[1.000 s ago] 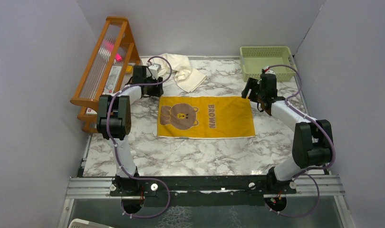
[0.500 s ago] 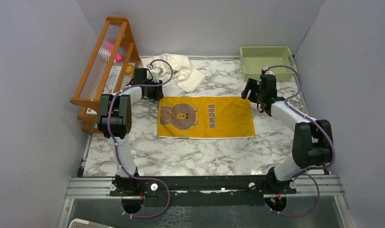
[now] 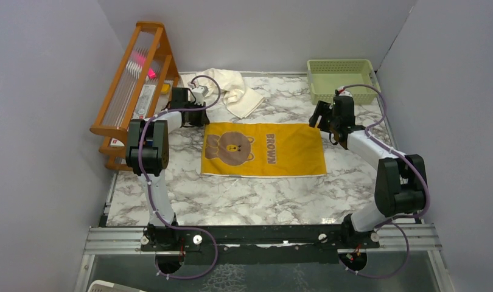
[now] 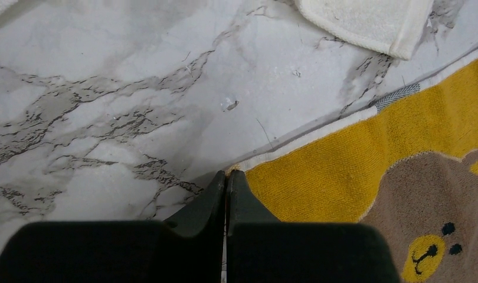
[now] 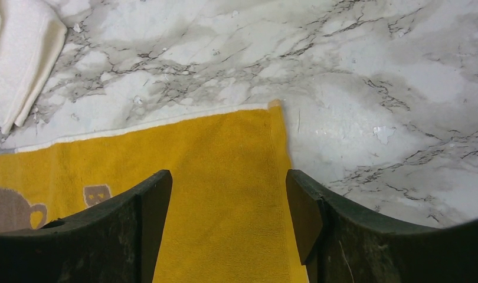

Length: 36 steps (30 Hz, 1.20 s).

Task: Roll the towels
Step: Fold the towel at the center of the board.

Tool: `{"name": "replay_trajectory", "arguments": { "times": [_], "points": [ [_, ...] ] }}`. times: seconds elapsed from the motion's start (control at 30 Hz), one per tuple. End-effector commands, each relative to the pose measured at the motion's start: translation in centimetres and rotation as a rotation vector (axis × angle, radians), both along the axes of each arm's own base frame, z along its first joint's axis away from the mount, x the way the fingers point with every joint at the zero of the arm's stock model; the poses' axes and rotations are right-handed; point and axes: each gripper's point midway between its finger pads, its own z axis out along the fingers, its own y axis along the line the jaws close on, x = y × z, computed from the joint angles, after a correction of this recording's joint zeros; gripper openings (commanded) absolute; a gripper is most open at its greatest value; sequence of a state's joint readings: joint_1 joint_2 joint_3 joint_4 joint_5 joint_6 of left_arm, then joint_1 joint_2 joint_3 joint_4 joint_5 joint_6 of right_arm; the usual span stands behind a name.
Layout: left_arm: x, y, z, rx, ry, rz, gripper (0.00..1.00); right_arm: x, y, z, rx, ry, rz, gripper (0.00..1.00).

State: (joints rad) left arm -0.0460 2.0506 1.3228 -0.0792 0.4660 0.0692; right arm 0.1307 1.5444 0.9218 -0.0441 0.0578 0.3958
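A mustard-yellow towel (image 3: 263,149) with a brown bear and the word BROWN lies flat mid-table. A cream towel (image 3: 235,91) sits crumpled behind it. My left gripper (image 3: 198,119) is down at the yellow towel's far left corner. In the left wrist view its jaws (image 4: 226,174) are pressed together, with the corner of the yellow towel (image 4: 354,165) pinched at their tips. My right gripper (image 3: 321,121) hovers over the far right corner. There its jaws (image 5: 228,194) stand open, straddling the yellow towel (image 5: 213,165) with nothing held.
A wooden rack (image 3: 137,79) stands along the left wall, close to my left arm. A green basket (image 3: 341,76) sits at the back right, behind my right arm. An edge of the cream towel (image 4: 366,20) lies just past the left gripper. Grey walls enclose the marble table (image 3: 232,201).
My left gripper has closed from open onto the yellow towel's far left corner. The right arm and both towels have not moved.
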Motion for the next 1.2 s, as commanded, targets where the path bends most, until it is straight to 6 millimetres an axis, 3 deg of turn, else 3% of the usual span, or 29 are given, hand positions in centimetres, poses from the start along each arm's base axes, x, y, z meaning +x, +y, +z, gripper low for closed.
{"name": "replay_trajectory", "arguments": {
  "times": [0.0,0.23,0.4,0.67,0.9,1.17],
  "points": [
    [-0.5,-1.6,-0.3,-0.099,0.016,0.034,0.00,0.6,0.1,-0.9,0.007,0.010,0.004,0.72],
    [0.6,-3.3,4.1,-0.140,-0.106,0.106,0.00,1.6,-2.3,-3.4,-0.120,0.102,-0.085,0.72],
    [0.3,-2.6,6.3,-0.128,-0.142,0.153,0.00,3.0,-2.7,-5.3,-0.171,0.137,-0.071,0.66],
    [-1.1,0.1,6.3,0.022,-0.142,0.205,0.00,4.6,-2.0,-7.3,-0.192,0.185,-0.002,0.53],
    [-0.4,0.5,6.9,0.044,-0.142,0.221,0.00,4.5,-2.5,-7.9,-0.223,0.208,-0.011,0.40],
    [-0.4,0.7,6.4,0.057,-0.135,0.226,0.00,4.0,-2.7,-10.2,-0.221,0.275,-0.016,0.36]
  ]
}}
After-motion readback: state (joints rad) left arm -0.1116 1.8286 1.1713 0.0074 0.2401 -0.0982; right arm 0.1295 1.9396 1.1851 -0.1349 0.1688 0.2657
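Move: The left hand already pinches the towel's far left corner, barely above the board; the near left corner, where the fold would bring it, lies about 25 cm back and straight in line. The white towels' middle is about 16 cm ahead and 8 cm right. From the right hand the far right corner lies some 5 cm ahead, 2 cm right and 9 cm down; the green basket stands 22 cm ahead, 14 cm right and lower. Still pinching the far left corner, the left hand draws it about 3 cm right, lifts it some 5 cm and swings back left, turning slightly counter-clockwise. The right hand sinks about 8 cm and reaches 4 cm forward to the far right corner, tipping down as its open fingers narrow by half, one over the cloth and one past its side edge. ##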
